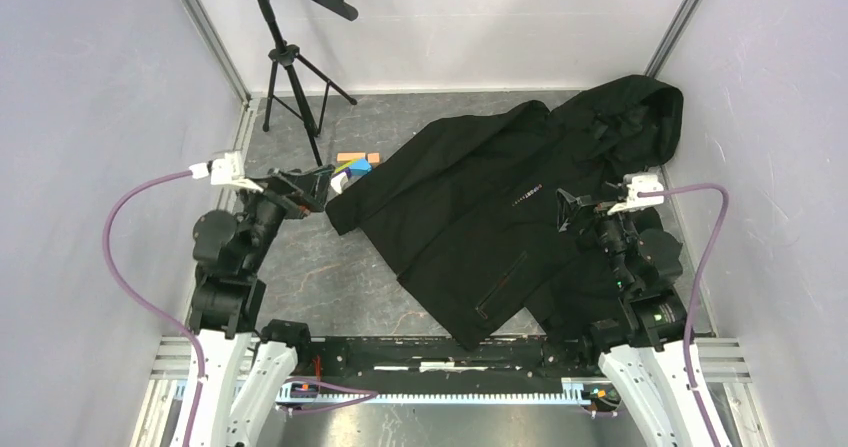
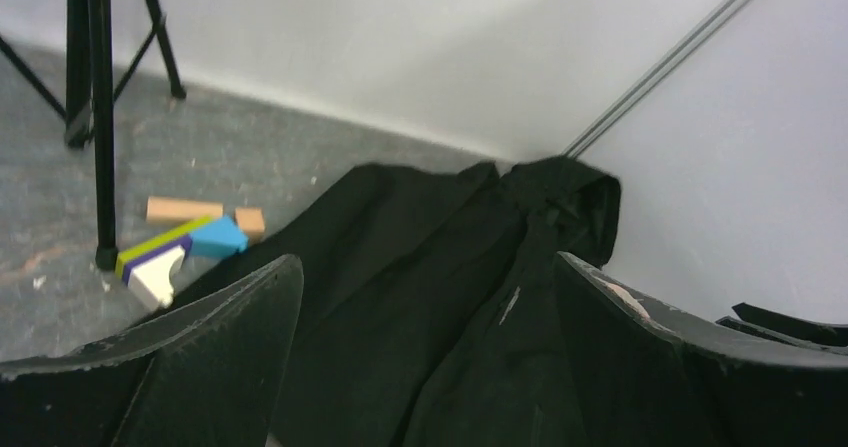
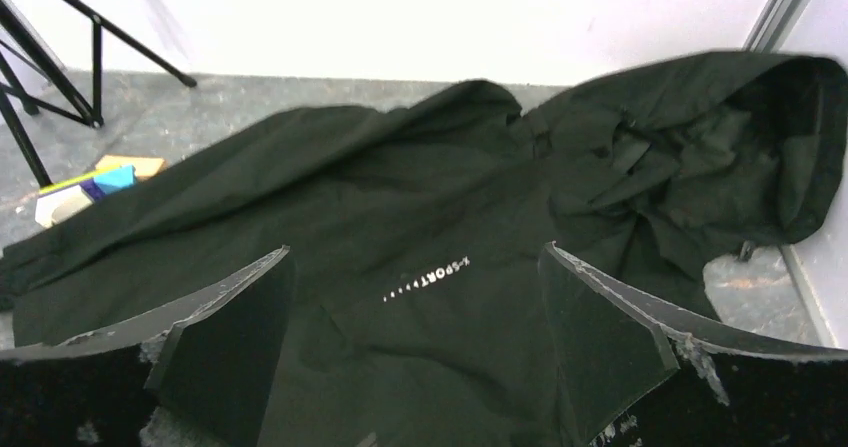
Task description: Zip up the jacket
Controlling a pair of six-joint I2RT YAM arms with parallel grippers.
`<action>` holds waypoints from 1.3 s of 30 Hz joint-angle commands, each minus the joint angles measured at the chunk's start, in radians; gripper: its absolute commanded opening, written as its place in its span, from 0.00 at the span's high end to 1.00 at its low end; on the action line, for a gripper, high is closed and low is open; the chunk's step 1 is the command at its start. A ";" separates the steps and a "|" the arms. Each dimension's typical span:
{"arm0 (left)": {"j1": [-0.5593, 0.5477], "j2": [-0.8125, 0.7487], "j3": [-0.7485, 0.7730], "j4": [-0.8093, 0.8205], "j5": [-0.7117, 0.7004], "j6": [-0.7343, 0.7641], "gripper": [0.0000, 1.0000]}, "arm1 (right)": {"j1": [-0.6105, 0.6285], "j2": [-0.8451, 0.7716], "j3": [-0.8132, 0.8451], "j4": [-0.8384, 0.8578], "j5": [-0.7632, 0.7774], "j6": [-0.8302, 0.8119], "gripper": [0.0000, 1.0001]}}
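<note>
The black hooded jacket [image 1: 490,217] lies spread on the grey table, hood at the far right corner, hem toward the arms. White chest lettering [image 1: 526,195] and a slanted pocket zip [image 1: 503,287] show. My left gripper [image 1: 322,179] is open and empty, above the table just left of the jacket's sleeve end. My right gripper [image 1: 567,210] is open and empty, above the jacket's right side. The jacket fills the right wrist view [image 3: 420,237], lettering [image 3: 428,280] between the fingers. The jacket also shows in the left wrist view [image 2: 440,297].
Coloured blocks [image 1: 356,163] lie beside the sleeve end; they also show in the left wrist view [image 2: 190,239]. A black tripod stand [image 1: 290,62] stands at the back left. Grey walls close in on both sides and the back.
</note>
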 commanded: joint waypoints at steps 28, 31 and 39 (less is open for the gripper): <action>-0.070 0.309 -0.372 0.080 0.174 -0.157 0.03 | 0.646 0.987 0.052 0.377 -0.088 1.030 0.01; -0.070 0.287 -0.417 0.108 0.172 -0.182 0.03 | 0.681 1.062 0.051 0.444 -0.074 1.157 0.18; -0.074 0.281 -0.444 0.121 0.226 -0.176 0.03 | 0.762 1.271 0.204 0.421 -0.070 1.265 0.29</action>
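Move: The zipper's lower end, at the jacket's hem corner, lies about 35 cm left of the right hand, 10 cm back and 28 cm below. From that hand, the pocket slit is some 15 cm left and 12 cm back, and the white logo 9 cm left and 7 cm ahead. From the left hand, the zipper end is roughly 14 cm right, 9 cm back and 36 cm below; the sleeve cuff is about 4 cm ahead and 2 cm right. Right hand sweeps 31 cm left and down towards the zipper end, tipping down, part-closing; open left sinks 25 cm. ##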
